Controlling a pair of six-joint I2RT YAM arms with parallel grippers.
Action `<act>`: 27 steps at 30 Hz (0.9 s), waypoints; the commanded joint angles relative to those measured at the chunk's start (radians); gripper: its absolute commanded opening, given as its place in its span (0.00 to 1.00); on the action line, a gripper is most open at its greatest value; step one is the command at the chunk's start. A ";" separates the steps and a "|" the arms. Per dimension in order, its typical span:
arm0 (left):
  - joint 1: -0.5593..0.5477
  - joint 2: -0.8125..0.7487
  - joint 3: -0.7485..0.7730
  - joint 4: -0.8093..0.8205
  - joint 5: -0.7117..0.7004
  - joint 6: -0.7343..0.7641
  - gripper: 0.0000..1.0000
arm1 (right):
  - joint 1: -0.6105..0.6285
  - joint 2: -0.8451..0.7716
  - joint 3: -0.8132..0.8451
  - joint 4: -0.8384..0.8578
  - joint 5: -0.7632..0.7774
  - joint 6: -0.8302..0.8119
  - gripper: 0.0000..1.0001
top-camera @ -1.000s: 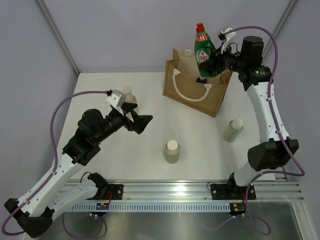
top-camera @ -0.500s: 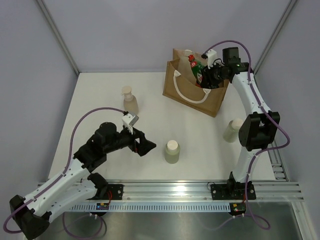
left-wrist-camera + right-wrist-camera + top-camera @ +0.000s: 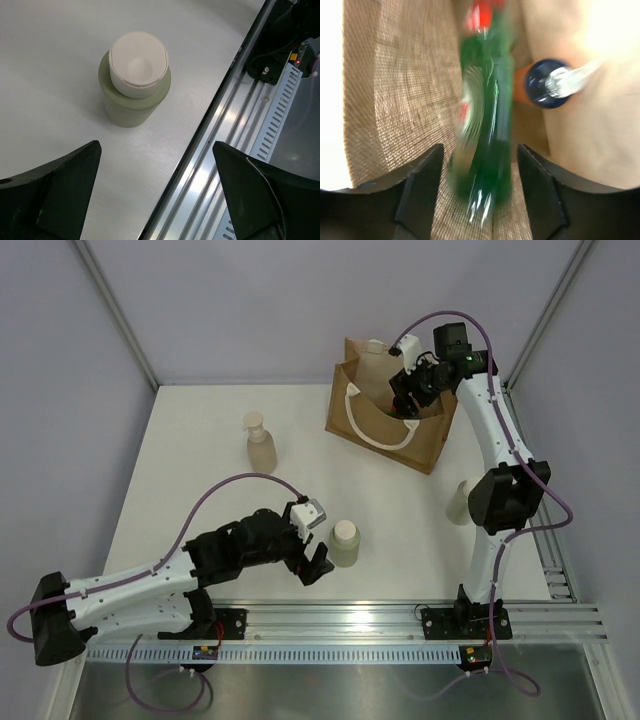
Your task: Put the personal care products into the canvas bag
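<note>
My right gripper (image 3: 405, 398) reaches into the mouth of the tan canvas bag (image 3: 385, 430) at the back right. In the right wrist view my right gripper (image 3: 480, 150) is open, and the green red-capped bottle (image 3: 482, 125) is blurred between its fingers with a gap on each side. An orange bottle with a dark blue cap (image 3: 551, 83) and a clear tip stands in the bag beside it. My left gripper (image 3: 312, 565) stands wide open just left of a pale olive cream-capped bottle (image 3: 345, 543). The same olive bottle (image 3: 135, 80) stands upright ahead of the left gripper (image 3: 156, 146).
A beige pump bottle (image 3: 260, 440) stands at the middle left of the table. A second olive bottle (image 3: 460, 502) is partly hidden behind the right arm. The metal rail (image 3: 240, 130) runs along the near table edge, close under my left gripper.
The right gripper has lowered the green bottle into the bag and opened its jaws. The left arm has swung from the pump bottle towards the near olive bottle.
</note>
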State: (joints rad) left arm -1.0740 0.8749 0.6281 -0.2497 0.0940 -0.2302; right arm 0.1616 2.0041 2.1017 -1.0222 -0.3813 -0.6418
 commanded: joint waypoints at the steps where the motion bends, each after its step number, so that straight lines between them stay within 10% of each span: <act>1: -0.052 0.042 0.021 0.076 -0.161 0.037 0.99 | 0.004 -0.042 0.098 0.008 0.004 0.027 0.72; 12: -0.081 0.137 -0.071 0.317 -0.249 0.089 0.99 | -0.005 -0.287 0.017 -0.055 -0.272 0.011 0.86; 27: -0.096 0.495 -0.085 0.774 -0.384 0.081 0.98 | -0.007 -0.955 -0.953 0.275 -0.619 0.018 0.97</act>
State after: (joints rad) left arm -1.1660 1.3216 0.5137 0.3161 -0.1989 -0.1566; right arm 0.1570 1.0702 1.2308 -0.8131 -0.9527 -0.6121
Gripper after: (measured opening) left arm 0.987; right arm 0.969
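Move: The white-capped bottle stands about 7 cm to the right of the left hand, 6 cm ahead and, at its middle, some 9 cm below; the beige pump bottle is roughly 32 cm ahead and 16 cm to the left of that hand. The right hand has the green bottle inside the canvas bag, whose middle lies about 6 cm ahead, 3 cm left and 8 cm below, with the orange can some 10 cm straight ahead and 10 cm below. The right hand, its fingers already loosening, opens almost fully to leave the green bottle behind, rises about 5 cm first, then sweeps back some 24 cm out of the canvas bag and away from it, swinging about 35 degrees so that the fingers point more to the left and less steeply down. Meanwhile the left hand, wide open throughout, sinks some 8 cm while easing about 5 cm forward and 5 cm right, bringing its fingers to either side of the white-capped bottle's top without closing. ##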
